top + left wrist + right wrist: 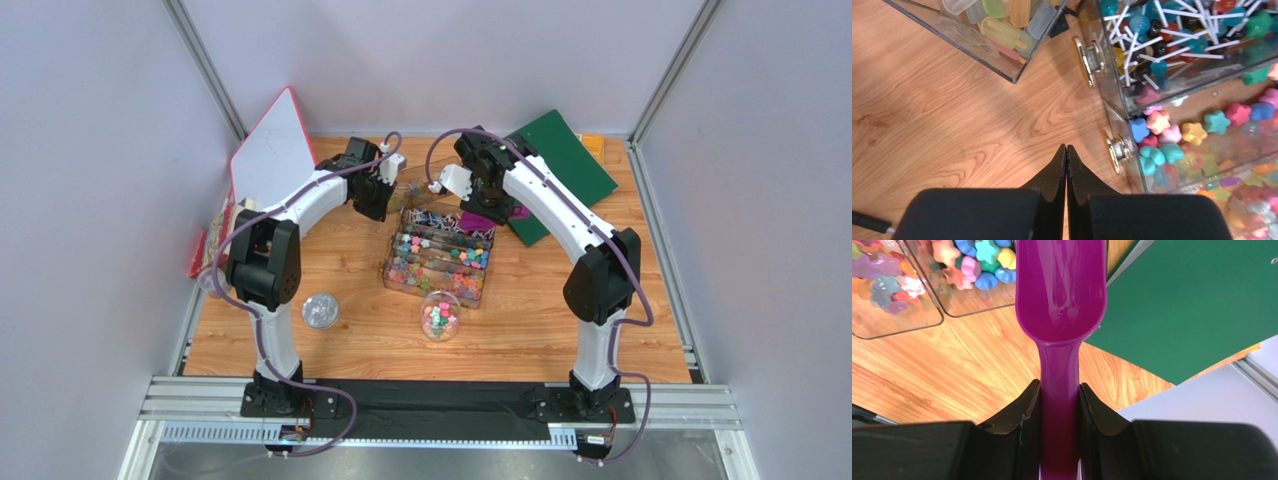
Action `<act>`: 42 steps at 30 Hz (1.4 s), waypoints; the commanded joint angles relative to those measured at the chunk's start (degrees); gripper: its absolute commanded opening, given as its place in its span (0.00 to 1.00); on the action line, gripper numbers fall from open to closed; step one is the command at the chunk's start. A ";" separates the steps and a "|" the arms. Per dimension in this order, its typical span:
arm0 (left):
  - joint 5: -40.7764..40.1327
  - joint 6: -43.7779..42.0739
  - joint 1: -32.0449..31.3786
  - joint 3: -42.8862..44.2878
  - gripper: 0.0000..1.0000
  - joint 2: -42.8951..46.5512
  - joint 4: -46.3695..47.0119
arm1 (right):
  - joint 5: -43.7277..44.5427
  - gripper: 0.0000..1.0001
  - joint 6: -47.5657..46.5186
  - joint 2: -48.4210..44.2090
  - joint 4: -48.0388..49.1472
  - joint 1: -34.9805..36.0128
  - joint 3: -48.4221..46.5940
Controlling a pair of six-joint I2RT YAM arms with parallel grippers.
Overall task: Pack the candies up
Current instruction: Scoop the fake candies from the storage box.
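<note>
The candies [440,258] fill a clear drawer box [400,272] at mid-table, and more of them sit in a small clear cup [440,316] in front of it. In the left wrist view, star-shaped candies [1197,132] show behind the clear wall. My left gripper [1066,147] is shut on nothing, just left of a gold drawer knob [1114,152]. My right gripper [1059,387] is shut on the handle of an empty purple scoop [1062,290], whose bowl hangs over the box's corner beside more candies [984,260].
A green board [565,165] lies at the back right under the scoop's side. A white board with a red edge [270,150] leans at the back left. A round clear lid [320,310] lies near the front left. Lollipops [1172,35] fill the box's upper tier; pastel pieces [1002,25] fill another clear box.
</note>
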State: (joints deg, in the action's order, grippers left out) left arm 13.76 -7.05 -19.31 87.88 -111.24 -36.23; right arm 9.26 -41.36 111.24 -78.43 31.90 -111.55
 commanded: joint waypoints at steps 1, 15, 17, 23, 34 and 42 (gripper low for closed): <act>-1.02 -0.60 0.15 1.86 0.00 -1.69 3.79 | 4.10 0.00 -0.11 -0.06 -17.19 -1.13 0.80; 1.80 2.39 -2.13 -2.26 0.00 -2.67 5.82 | 10.07 0.00 -2.75 2.49 -17.37 -2.46 3.44; 2.58 2.74 -3.10 -4.10 0.00 -1.79 6.26 | 10.78 0.00 -3.28 3.71 -17.37 -2.54 2.74; 3.90 4.94 -5.30 -9.02 0.00 2.86 7.13 | 13.68 0.00 -6.88 6.70 -17.45 -1.84 1.51; 6.98 9.15 -5.83 -15.19 0.00 8.84 10.21 | 18.95 0.00 -16.28 7.06 -17.46 -1.14 2.91; 6.46 9.86 -5.83 -17.03 0.00 11.49 11.27 | 21.59 0.00 -21.48 9.60 -17.46 -0.53 1.07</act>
State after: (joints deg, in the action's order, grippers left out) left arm 17.10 1.08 -24.49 71.00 -103.04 -27.64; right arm 25.78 -58.57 118.17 -76.09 31.03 -108.66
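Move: From the closed left hand, the star-candy tray (middle of the joined three) centres about 13 cm right, 6 back and 6 below; the popsicle tray lies 12 ahead and 10 right. From the right hand, holding the scoop, the lollipop tray centres roughly 10 cm left, 3 ahead and 14 below, the star-candy tray 11 left and 4 back, the green folder 15 right and 17 ahead. Coming down beside the joined trays' left end, the left hand's closed fingers seem to push it rightward as they sweep back about 7 cm and right 3, sinking some 5 before rising again. The right hand keeps the scoop gripped, goes right, then forward and down, 3 to 5 cm each way, rolling the blade's left-pointing end downward some 20 degrees towards the lollipops. ##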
